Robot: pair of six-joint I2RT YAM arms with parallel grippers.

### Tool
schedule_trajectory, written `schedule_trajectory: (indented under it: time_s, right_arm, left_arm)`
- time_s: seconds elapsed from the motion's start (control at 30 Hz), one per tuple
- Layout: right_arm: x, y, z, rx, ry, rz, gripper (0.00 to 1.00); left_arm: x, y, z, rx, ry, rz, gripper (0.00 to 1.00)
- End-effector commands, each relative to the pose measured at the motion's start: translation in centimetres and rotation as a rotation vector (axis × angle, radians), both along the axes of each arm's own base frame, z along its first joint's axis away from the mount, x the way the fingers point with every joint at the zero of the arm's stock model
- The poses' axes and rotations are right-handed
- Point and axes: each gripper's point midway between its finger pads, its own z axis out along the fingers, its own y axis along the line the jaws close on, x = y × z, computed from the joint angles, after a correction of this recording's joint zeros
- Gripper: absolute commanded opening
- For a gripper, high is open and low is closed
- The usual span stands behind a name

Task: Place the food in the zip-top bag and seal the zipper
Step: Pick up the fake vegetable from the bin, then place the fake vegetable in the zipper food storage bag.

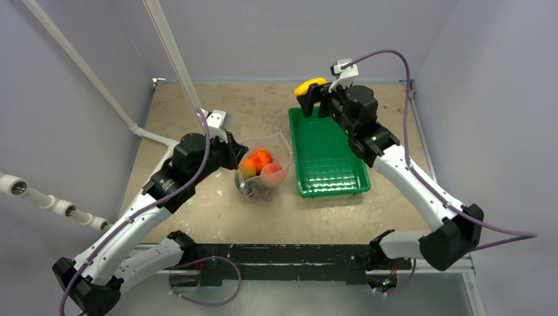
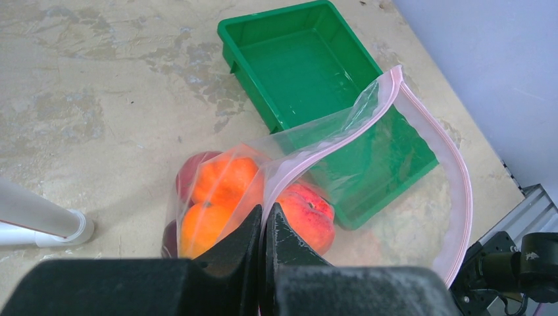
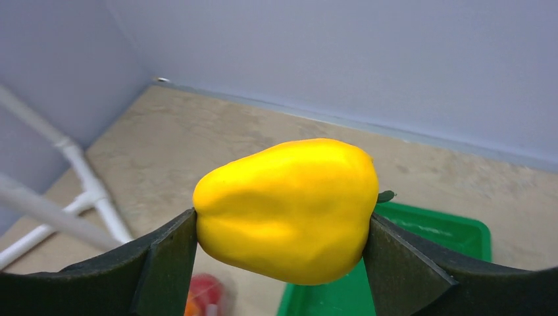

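The clear zip-top bag (image 1: 264, 170) stands open on the table left of the green tray, with two orange fruits (image 2: 224, 181) and a red peach (image 2: 308, 214) inside. Its pinkish zipper (image 2: 457, 178) curves round the open mouth. My left gripper (image 2: 266, 210) is shut on the bag's near rim strip and holds the mouth up; from above this gripper (image 1: 235, 155) sits at the bag's left side. My right gripper (image 3: 281, 220) is shut on a yellow toy pepper (image 3: 289, 207). It holds the pepper (image 1: 310, 85) in the air above the tray's far end, apart from the bag.
The green ribbed tray (image 1: 327, 158) lies right of the bag with nothing in it (image 2: 289, 52). White pipes (image 1: 59, 207) reach in from the left, one end (image 2: 39, 224) close to the bag. A slanted pole (image 1: 176, 59) crosses above the left arm. Walls enclose the table.
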Motion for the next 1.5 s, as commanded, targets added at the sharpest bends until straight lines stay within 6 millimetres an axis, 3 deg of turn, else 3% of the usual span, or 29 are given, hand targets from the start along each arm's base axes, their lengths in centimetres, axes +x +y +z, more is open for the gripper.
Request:
schedule_trajectory:
  time_s: [0.0, 0.2, 0.7, 0.93, 1.3, 1.47]
  right_arm:
    - [-3.8, 2.9, 5.2, 0.030, -0.129, 0.163, 0.65]
    - [-8.5, 6.1, 6.2, 0.001, -0.158, 0.368, 0.64]
    - [-17.0, 11.1, 4.4, -0.043, -0.149, 0.660, 0.64]
    - [-18.3, 12.1, 2.8, -0.065, -0.109, 0.695, 0.64]
    - [-19.6, 14.5, -2.1, -0.129, 0.034, 0.699, 0.63]
    - [-19.8, 14.9, -2.8, -0.122, 0.060, 0.679, 0.64]
  left_arm:
    - [0.1, 0.0, 0.8, -0.001, -0.028, -0.006, 0.00]
    - [0.2, 0.1, 0.9, 0.000, -0.032, -0.002, 0.00]
    - [0.4, 0.1, 0.5, 0.010, -0.021, 0.002, 0.00]
    - [0.3, 0.1, 0.5, 0.010, -0.021, 0.003, 0.00]
    - [0.3, 0.1, 0.6, 0.008, -0.022, 0.000, 0.00]
    - [0.2, 0.0, 0.6, 0.005, -0.024, -0.005, 0.00]
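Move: The right hand already has the yellow pepper clear of the green bin; the bag's open mouth is its goal, about 14 cm back, 14 cm to the left and 9 cm lower. The left gripper, holding the rim, is 14 cm back, 20 cm left and 7 below; the bin's middle lies 2 cm ahead, 10 cm right, 31 down. From the left hand, the mouth's middle is level fore-and-aft, 6 cm right and 2 below. Keeping its grip on the yellow pepper, the right hand swings back about 20 cm and left some 15 cm, away from the bin to the bag's mouth, while turning some 40 degrees counter-clockwise. It rises slightly at first, then sinks over the mouth beside the left fingers, which stay still, shut on the rim and holding the bag up. ##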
